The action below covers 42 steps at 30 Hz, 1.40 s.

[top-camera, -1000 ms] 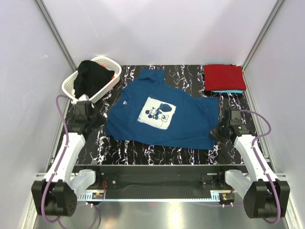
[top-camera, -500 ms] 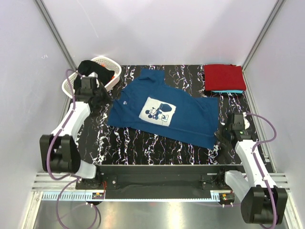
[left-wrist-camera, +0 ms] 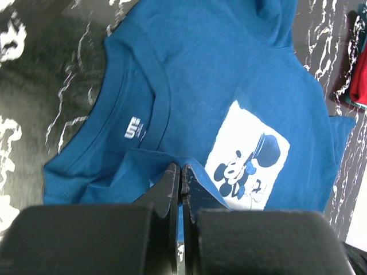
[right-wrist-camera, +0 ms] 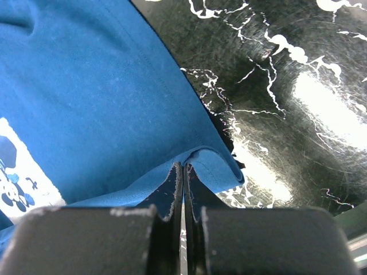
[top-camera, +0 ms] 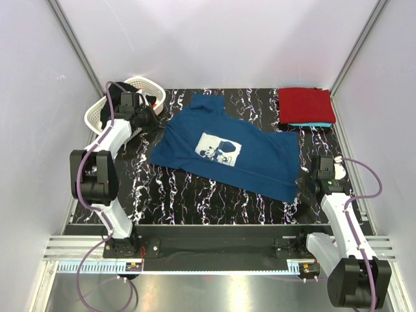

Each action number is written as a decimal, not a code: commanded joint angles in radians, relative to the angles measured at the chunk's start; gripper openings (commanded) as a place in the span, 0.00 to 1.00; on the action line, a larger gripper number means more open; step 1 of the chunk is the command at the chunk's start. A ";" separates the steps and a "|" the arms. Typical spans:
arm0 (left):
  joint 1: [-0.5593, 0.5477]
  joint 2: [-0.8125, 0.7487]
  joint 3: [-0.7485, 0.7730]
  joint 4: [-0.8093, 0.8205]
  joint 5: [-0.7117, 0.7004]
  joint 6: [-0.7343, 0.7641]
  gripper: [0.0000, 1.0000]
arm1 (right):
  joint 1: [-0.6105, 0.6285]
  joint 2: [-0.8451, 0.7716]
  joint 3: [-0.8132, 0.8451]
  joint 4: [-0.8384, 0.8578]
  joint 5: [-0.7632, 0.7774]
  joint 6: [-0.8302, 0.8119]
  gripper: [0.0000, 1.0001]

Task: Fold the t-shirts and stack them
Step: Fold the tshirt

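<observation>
A blue t-shirt (top-camera: 227,156) with a white cartoon print (top-camera: 218,150) lies spread face up on the black marbled table (top-camera: 195,195). My left gripper (top-camera: 155,125) is shut on a fold of cloth at its left shoulder, near the collar (left-wrist-camera: 150,97); in the left wrist view the left gripper (left-wrist-camera: 180,169) pinches blue fabric. Shut on the hem corner at the shirt's near right is my right gripper (top-camera: 301,185), and that right gripper (right-wrist-camera: 182,167) shows cloth folded over its tips. A folded red t-shirt (top-camera: 305,104) rests on a turquoise one (top-camera: 311,123) at the far right.
A white lattice basket (top-camera: 97,114) holding dark cloth (top-camera: 120,97) stands at the far left, just behind my left arm. White walls close in the table on three sides.
My left arm has swung from the near left up toward the basket, pulling the shirt's shoulder with it. The right gripper has drawn the hem corner slightly nearer and to the right. The shirt's near side is starting to fold over the print.
</observation>
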 commanded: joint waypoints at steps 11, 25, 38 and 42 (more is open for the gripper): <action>-0.023 0.066 0.113 0.009 0.016 0.088 0.00 | -0.007 0.001 0.011 0.024 0.114 0.046 0.00; -0.028 0.140 0.193 -0.004 0.008 0.117 0.04 | -0.007 0.033 -0.008 0.063 0.149 0.034 0.02; -0.031 0.218 0.241 -0.014 0.031 0.119 0.02 | -0.007 0.047 -0.017 0.098 0.146 0.031 0.00; -0.036 0.233 0.247 -0.029 -0.013 0.124 0.03 | -0.007 0.090 -0.004 0.098 0.149 0.014 0.00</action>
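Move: The left hand holds the t-shirt's raised near sleeve; its landing place by the collar lies about 3 cm ahead, 2 cm right and 8 cm below. From that hand the Mickey print is roughly 19 cm right and 8 cm back, the far sleeve 16 cm right and 9 cm ahead, and the basket 14 cm left and 5 cm ahead. The right hand grips the near hem corner, whose laying spot is about 2 cm right and 4 cm below. Still pinching the sleeve, the left hand carries it over the collar side, forward some 4 cm and slightly right with a small clockwise turn, then mostly sinks about 4 cm towards the shirt. The right hand keeps its pinch on the hem corner and eases it a couple of centimetres to the right, then slightly down and forward. ##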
